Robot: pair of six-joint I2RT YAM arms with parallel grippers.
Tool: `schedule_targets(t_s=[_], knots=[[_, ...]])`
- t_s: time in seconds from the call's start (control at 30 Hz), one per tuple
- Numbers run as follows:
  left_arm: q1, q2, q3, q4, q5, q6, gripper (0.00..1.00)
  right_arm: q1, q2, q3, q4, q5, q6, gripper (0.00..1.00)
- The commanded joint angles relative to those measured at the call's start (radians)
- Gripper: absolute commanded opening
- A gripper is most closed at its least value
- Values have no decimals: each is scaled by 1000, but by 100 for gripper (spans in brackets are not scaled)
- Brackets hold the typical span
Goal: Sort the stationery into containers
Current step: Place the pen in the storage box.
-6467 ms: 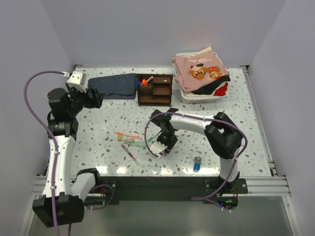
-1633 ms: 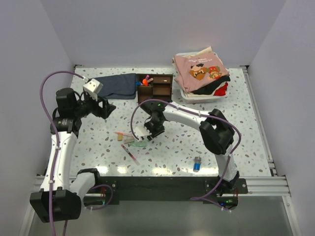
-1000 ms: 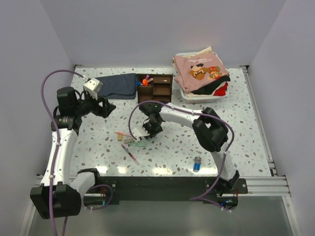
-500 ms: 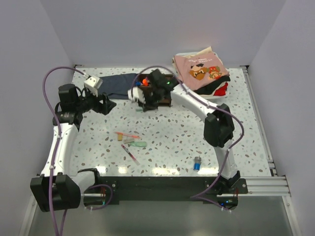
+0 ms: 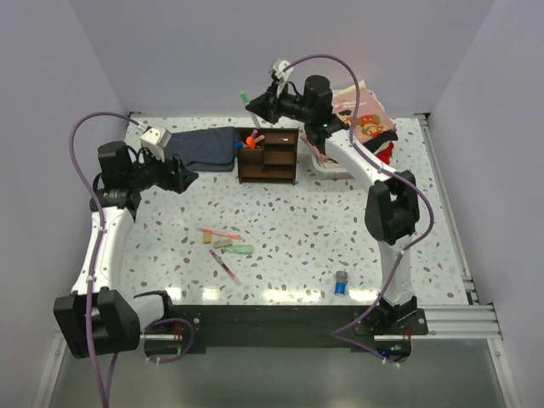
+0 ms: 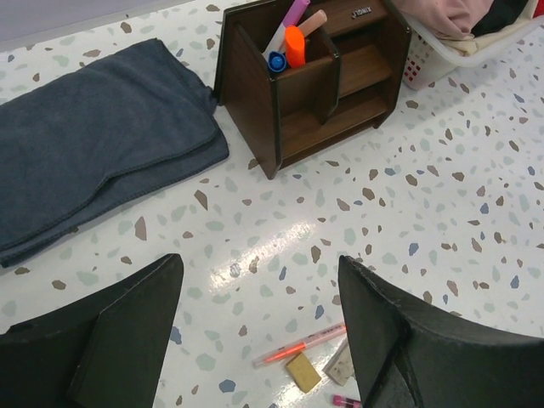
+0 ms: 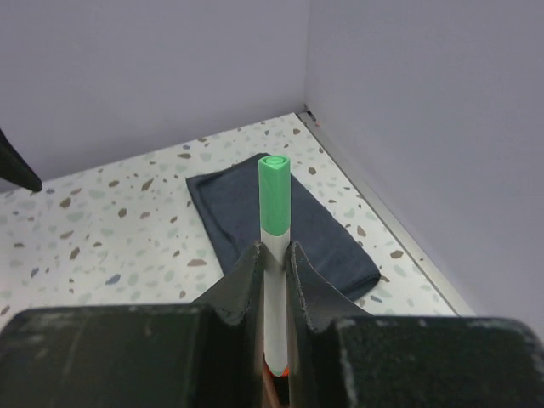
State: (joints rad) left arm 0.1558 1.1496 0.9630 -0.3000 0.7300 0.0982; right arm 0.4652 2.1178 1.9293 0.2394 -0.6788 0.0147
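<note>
My right gripper (image 5: pixel 257 104) is shut on a white pen with a green cap (image 5: pixel 245 98), held high above the left back of the dark brown organiser (image 5: pixel 269 155). In the right wrist view the pen (image 7: pixel 274 200) stands upright between the fingers (image 7: pixel 245 276). The organiser's tall left compartment (image 6: pixel 293 47) holds purple, orange and blue-capped markers. My left gripper (image 5: pixel 183 177) is open and empty, left of the organiser, above the table (image 6: pixel 259 263). An orange pen (image 5: pixel 219 232), tan eraser (image 5: pixel 210 240), pale eraser (image 5: pixel 223 243), green item (image 5: pixel 241 249), red pen (image 5: pixel 224 268) and blue-capped bottle (image 5: pixel 340 283) lie on the table.
A dark blue folded cloth (image 5: pixel 200 146) lies left of the organiser, also in the right wrist view (image 7: pixel 229 204). A white bin with pink clothes (image 5: pixel 350 119) stands at the back right. Walls close the back and both sides.
My right gripper left the items in the middle of the table with the green-capped pen, went to the organiser, and has now risen high above it. My left arm shifted only slightly.
</note>
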Motion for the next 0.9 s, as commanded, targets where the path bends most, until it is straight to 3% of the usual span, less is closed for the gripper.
schedule_targets(t_s=[0.0, 0.6, 0.87], knots=[[34, 9, 37, 35, 25, -28, 78, 13, 80, 71, 230, 65, 166, 0], [60, 102, 66, -11, 32, -3, 78, 26, 318, 194, 380, 73, 186, 0], [62, 121, 63, 2, 25, 3, 78, 27, 301, 93, 409, 41, 119, 0]])
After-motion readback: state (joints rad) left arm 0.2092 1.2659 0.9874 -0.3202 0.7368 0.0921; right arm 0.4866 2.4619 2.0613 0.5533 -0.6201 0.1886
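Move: The right hand already holds the green-capped pen; the storage box's pen compartment lies about 6 cm ahead, 3 cm left and 23 cm below it. The folded towel lies some 12 cm ahead and 19 cm left, the clothes basket about 10 cm ahead and 29 cm right, both well below. From the left hand the compartment is roughly 22 cm ahead, 18 cm right and 15 cm down. Still pinching the green-capped pen, the right hand sinks about 9 cm, forward and left, towards the pen compartment. ##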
